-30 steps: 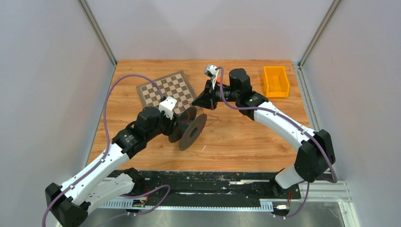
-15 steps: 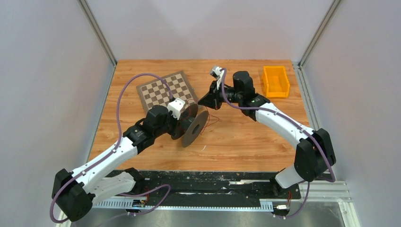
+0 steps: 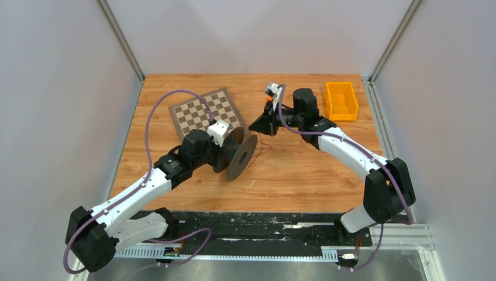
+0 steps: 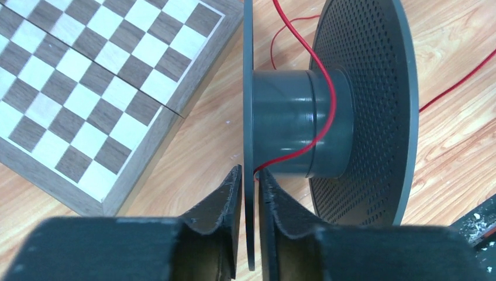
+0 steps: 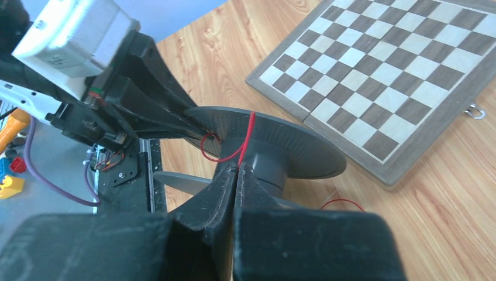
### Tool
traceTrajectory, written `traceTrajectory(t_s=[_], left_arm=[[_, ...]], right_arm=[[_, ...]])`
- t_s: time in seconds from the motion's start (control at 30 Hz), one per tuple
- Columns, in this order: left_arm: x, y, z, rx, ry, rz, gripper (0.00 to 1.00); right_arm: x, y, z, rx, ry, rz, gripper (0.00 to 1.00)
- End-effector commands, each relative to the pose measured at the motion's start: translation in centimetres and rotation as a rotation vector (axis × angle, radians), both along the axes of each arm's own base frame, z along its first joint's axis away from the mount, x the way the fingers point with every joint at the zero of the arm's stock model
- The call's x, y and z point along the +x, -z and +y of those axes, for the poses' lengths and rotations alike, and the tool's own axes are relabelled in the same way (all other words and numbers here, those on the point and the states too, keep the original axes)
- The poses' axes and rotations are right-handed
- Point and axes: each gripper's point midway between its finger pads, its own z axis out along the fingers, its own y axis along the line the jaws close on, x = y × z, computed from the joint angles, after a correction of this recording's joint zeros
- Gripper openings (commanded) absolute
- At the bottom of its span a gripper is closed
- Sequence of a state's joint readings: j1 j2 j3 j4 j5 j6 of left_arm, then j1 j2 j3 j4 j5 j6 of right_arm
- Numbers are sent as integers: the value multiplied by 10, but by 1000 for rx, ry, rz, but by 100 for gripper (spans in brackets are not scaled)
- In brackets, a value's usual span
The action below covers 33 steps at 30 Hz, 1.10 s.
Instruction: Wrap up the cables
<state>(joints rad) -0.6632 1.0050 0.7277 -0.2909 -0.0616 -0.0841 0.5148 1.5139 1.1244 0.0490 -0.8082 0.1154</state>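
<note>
A dark grey spool (image 3: 238,154) stands on edge mid-table, with two round flanges and a hub (image 4: 295,123). My left gripper (image 4: 250,175) is shut on the thin near flange (image 4: 248,88), one finger on each face. The cable, a thin red wire (image 4: 329,88), runs over the hub and away across the wood (image 3: 264,144). Just behind the spool, my right gripper (image 5: 240,167) is shut on the wire (image 5: 250,130), which hangs in a slack curve from its fingertips to the spool. In the top view the right gripper (image 3: 254,126) sits right of the chessboard.
An unfolded chessboard (image 3: 206,111) lies at the back left, close to the spool. An orange bin (image 3: 341,100) stands at the back right corner. A black rail (image 3: 263,225) runs along the near table edge. Grey walls enclose the sides.
My left gripper has closed onto the spool's flange and moved down a little. The right gripper drifted slightly right and back, still pinching the wire.
</note>
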Motion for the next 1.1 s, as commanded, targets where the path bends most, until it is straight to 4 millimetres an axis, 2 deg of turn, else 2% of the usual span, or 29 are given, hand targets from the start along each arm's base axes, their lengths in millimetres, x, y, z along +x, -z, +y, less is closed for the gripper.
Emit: traceTrajectory(t_s=[0.0,0.13,0.33,0.9,1.07], left_arm=[[7,-16,-3,-36,-31,-22,31],[5,-20,-4,-63,-27,-33,41],[4,-22,-3,-78,-18,-70,47],[0,-16,1,-69,-11,-79,50],[1,-18,3,-66,-21,-93,48]], right_arm=[[-19,-34,9,73,-87,-79,0],[-19,-45,12,103,-70,-69,0],[-19,-61,16,177,-55,-20,0],[-31,-98,13,306,-52,4,0],[-30,-98,12,308,-37,7,0]])
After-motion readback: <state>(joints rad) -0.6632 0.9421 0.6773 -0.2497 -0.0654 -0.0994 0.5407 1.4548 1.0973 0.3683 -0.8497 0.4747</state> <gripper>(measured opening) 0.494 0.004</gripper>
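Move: At the left fingertips, astride the spool's left flange and close on it, the spool's middle lies about 3 cm ahead, 5 cm right and 4 cm lower. The chessboard's middle is about 15 cm ahead, 5 cm left and 11 cm below that hand. From the right hand, shut on the red cable, the spool is some 7 cm back, 5 cm left and 12 cm lower; the loose cable is 7 cm back, 4 cm right and 20 cm down on the table. Lifting the red cable in its shut fingers, the right hand eases a little back and left, then climbs about 7 cm away from the spool, its fingers tilting up some 15 degrees to nearly level. Meanwhile the left hand stays at the left flange and opens its fingers to about half, letting go of the flange and the cable held against it, with the rim still between them. ##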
